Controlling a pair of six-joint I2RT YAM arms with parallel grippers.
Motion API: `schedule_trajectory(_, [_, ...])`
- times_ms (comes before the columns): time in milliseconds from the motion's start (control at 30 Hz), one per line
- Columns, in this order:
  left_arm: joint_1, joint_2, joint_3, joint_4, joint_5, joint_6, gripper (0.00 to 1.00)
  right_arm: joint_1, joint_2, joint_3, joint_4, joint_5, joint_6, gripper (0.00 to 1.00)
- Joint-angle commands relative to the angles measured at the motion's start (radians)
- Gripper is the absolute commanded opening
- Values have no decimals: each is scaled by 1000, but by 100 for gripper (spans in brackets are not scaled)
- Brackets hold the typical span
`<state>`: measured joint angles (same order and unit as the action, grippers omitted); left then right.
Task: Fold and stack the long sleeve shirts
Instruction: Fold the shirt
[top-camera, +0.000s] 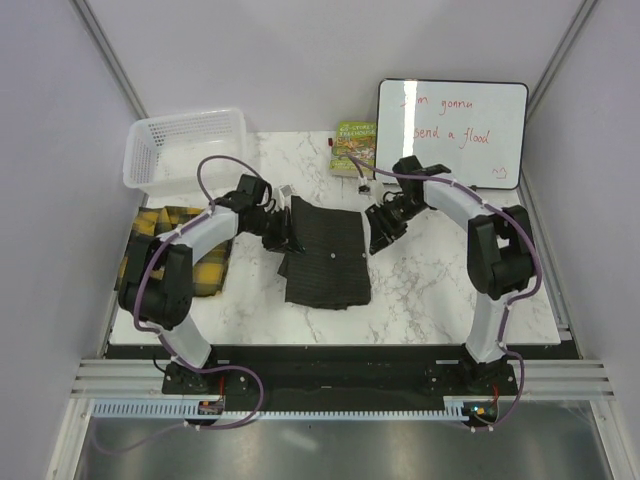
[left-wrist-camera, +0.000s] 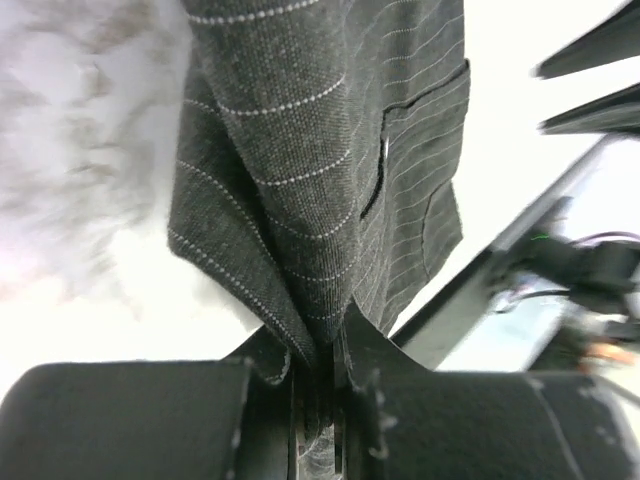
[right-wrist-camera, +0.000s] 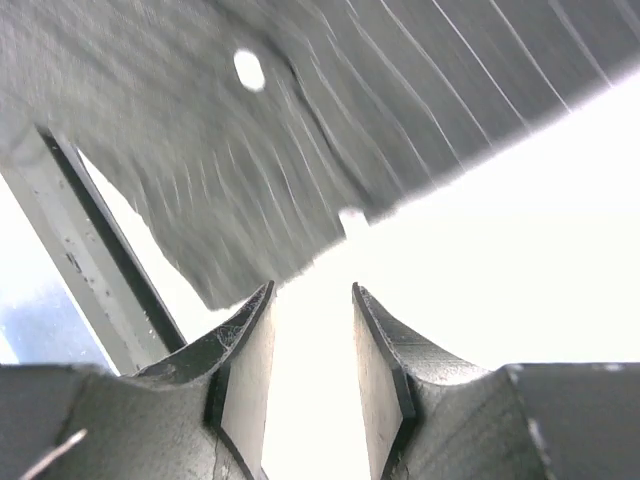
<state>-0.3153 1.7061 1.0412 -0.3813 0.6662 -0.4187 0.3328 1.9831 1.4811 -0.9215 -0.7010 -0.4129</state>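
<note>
The dark pinstriped long sleeve shirt (top-camera: 325, 255) lies partly folded on the marble table (top-camera: 420, 290). My left gripper (top-camera: 277, 236) is at the shirt's left edge, shut on a fold of the pinstriped cloth (left-wrist-camera: 300, 200). My right gripper (top-camera: 384, 228) hovers at the shirt's upper right edge, jaws open with nothing between them; the shirt's edge (right-wrist-camera: 300, 150) lies just beyond its fingertips (right-wrist-camera: 245, 340). The yellow-and-black plaid shirt (top-camera: 180, 250) lies folded at the table's left edge.
A white mesh basket (top-camera: 185, 148) stands at the back left. A green book (top-camera: 355, 147) and a whiteboard (top-camera: 452, 133) with red writing rest at the back right. White walls close in on both sides.
</note>
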Motion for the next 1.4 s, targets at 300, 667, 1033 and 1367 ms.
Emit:
schedule_trajectory(300, [-25, 210, 1114, -881, -663, 923, 2, -155, -170, -19, -123, -60, -119, 44])
schedule_trajectory(667, [-263, 227, 611, -386, -1258, 1255, 2, -233, -170, -47, -145, -98, -159, 44])
schedule_trajectory(1033, [-545, 450, 686, -679, -964, 775, 4, -291, -175, -88, -189, -109, -216, 44])
schedule_trajectory(1367, [-590, 471, 938, -693, -604, 552, 99, -382, -159, -136, -197, -193, -112, 46])
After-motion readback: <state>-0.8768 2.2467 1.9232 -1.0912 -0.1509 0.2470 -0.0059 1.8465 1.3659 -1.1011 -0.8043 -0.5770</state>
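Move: The dark striped shirt's middle lies about 7 cm to the right of the left hand, 2 cm back and 5 cm below; this hand already pinches its left edge, partly raised. From the left hand, the green book is roughly 24 cm ahead and 14 cm right, the plaid shirt level and some 28 cm left. From the right hand, the dark shirt's middle is about 11 cm left, 2 cm back and 6 cm lower; the whiteboard is 27 cm ahead and 18 cm right. The dark shirt's pinched edge is swept up some 19 cm and forward about 14 with the left hand, then down, back and right across the shirt; the wrist turns clockwise until the fingers point straight down, and they open low over the cloth. The still half-open, empty right hand clears off about 10 cm to the right, rising slightly. ##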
